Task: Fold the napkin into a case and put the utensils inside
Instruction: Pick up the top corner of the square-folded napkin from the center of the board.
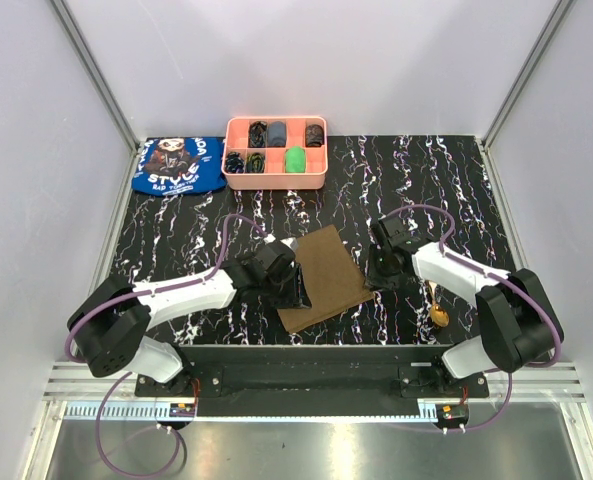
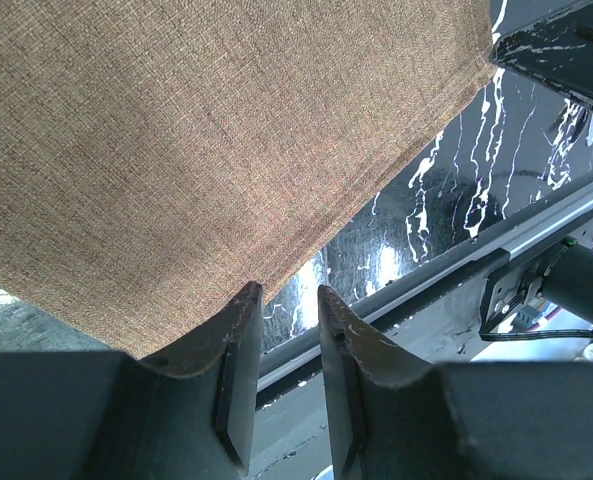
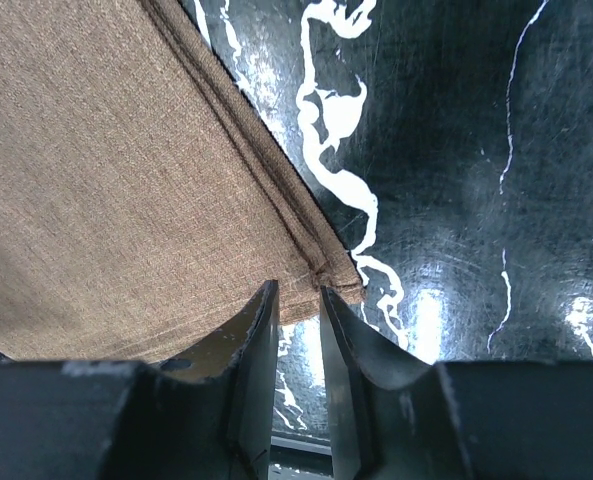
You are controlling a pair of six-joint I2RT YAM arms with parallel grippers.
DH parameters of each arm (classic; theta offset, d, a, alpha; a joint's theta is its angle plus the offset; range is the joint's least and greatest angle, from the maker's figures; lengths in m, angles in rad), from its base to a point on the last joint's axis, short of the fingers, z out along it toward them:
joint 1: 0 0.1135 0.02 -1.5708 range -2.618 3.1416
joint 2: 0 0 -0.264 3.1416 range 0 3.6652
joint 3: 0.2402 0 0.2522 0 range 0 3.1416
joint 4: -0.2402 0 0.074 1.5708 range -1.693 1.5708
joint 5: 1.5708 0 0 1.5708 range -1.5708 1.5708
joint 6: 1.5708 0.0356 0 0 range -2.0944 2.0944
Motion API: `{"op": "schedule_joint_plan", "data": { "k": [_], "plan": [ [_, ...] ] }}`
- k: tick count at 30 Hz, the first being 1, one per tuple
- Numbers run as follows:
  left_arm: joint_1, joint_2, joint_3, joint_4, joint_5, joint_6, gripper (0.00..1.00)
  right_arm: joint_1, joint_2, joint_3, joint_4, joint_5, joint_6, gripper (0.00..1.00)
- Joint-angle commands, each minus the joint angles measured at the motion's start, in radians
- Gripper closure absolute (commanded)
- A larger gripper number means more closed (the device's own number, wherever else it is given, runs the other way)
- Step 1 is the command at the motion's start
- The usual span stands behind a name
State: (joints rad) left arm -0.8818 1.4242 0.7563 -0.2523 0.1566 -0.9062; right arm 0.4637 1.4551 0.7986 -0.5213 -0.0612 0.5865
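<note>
The olive-brown napkin (image 1: 321,272) lies flat, turned at an angle, near the front of the black marbled table. My left gripper (image 1: 294,290) sits low at the napkin's left front edge. In the left wrist view its jaws (image 2: 281,300) stand slightly apart and empty, tips at the cloth's border (image 2: 206,130). My right gripper (image 1: 374,272) is at the napkin's right corner. Its jaws (image 3: 298,295) also show a narrow empty gap, just short of the hemmed corner (image 3: 326,270). A gold-brown spoon (image 1: 439,316) lies by the right arm, partly hidden by it.
A pink compartment tray (image 1: 274,186) with small dark and green items stands at the back centre. A blue printed cloth (image 1: 179,165) lies to its left. The metal rail of the table's front edge (image 2: 446,275) runs close in front of the left fingers.
</note>
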Motion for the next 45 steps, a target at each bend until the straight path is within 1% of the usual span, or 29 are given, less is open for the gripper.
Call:
{"op": "schedule_joint_plan", "data": {
  "k": [1, 8, 13, 18, 22, 28, 29, 32, 38, 39, 44, 45],
  "plan": [
    [-0.003, -0.008, -0.011, 0.041, 0.011, -0.008, 0.69, -0.01, 0.019, 0.037, 0.004, 0.014, -0.017, 0.68],
    [-0.002, -0.018, -0.006, 0.039, 0.006, -0.007, 0.69, -0.01, 0.031, 0.004, 0.041, -0.026, -0.008, 0.68],
    [-0.002, -0.014, -0.006, 0.042, 0.011, -0.008, 0.69, -0.01, 0.051, -0.001, 0.067, -0.043, 0.001, 0.7],
    [-0.002, -0.022, -0.008, 0.036, 0.006, -0.007, 0.69, -0.01, 0.047, -0.006, 0.066, -0.045, 0.004, 0.69],
    [0.0, -0.03, 0.001, 0.03, 0.003, -0.003, 0.68, -0.01, 0.047, -0.013, 0.063, -0.043, 0.006, 0.67],
    [0.009, -0.044, 0.009, 0.016, -0.002, 0.0, 0.67, -0.008, 0.062, -0.018, 0.067, -0.048, 0.003, 0.69],
    [0.01, -0.048, 0.008, 0.015, -0.002, -0.002, 0.67, -0.008, 0.057, -0.018, 0.069, -0.049, 0.003, 0.7],
    [0.018, -0.062, 0.005, 0.004, -0.011, 0.001, 0.67, -0.008, 0.034, -0.004, 0.06, -0.051, 0.004, 0.78],
    [0.058, -0.103, -0.018, -0.007, -0.034, -0.002, 0.67, -0.008, -0.027, 0.037, -0.011, -0.026, -0.008, 0.88],
    [0.066, -0.113, -0.025, -0.008, -0.038, -0.002, 0.67, -0.008, -0.033, 0.04, -0.02, -0.022, -0.014, 0.93],
    [0.135, -0.186, -0.044, -0.031, -0.065, 0.003, 0.67, -0.008, -0.052, 0.057, -0.016, -0.048, -0.036, 1.0],
    [0.145, -0.2, -0.054, -0.038, -0.068, 0.004, 0.67, -0.01, -0.044, 0.062, -0.002, -0.078, -0.045, 1.0]
  ]
}}
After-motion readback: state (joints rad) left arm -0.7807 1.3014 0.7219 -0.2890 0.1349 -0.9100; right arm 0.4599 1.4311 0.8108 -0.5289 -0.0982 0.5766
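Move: The napkin's right-hand top corner lies practically between the right hand's open fingers, about 2 cm below them. The napkin middle stretches off some 11 cm to this hand's left and about 1 cm farther out. The utensils lie roughly 12 cm to its right and 1 cm back. From the left hand, which hovers over the near part of the napkin, that corner is about 14 cm to the right, 3 cm ahead and 4 cm below. The right fingers pinch the top layer of the napkin at its right-hand corner: the hand sinks about 1 cm onto it, edging slightly left, holds there, closes almost fully, then rises some 2 cm with the cloth. Late on, the still-open left hand backs off left, forward and up, about 4 cm in all, away from that corner. ##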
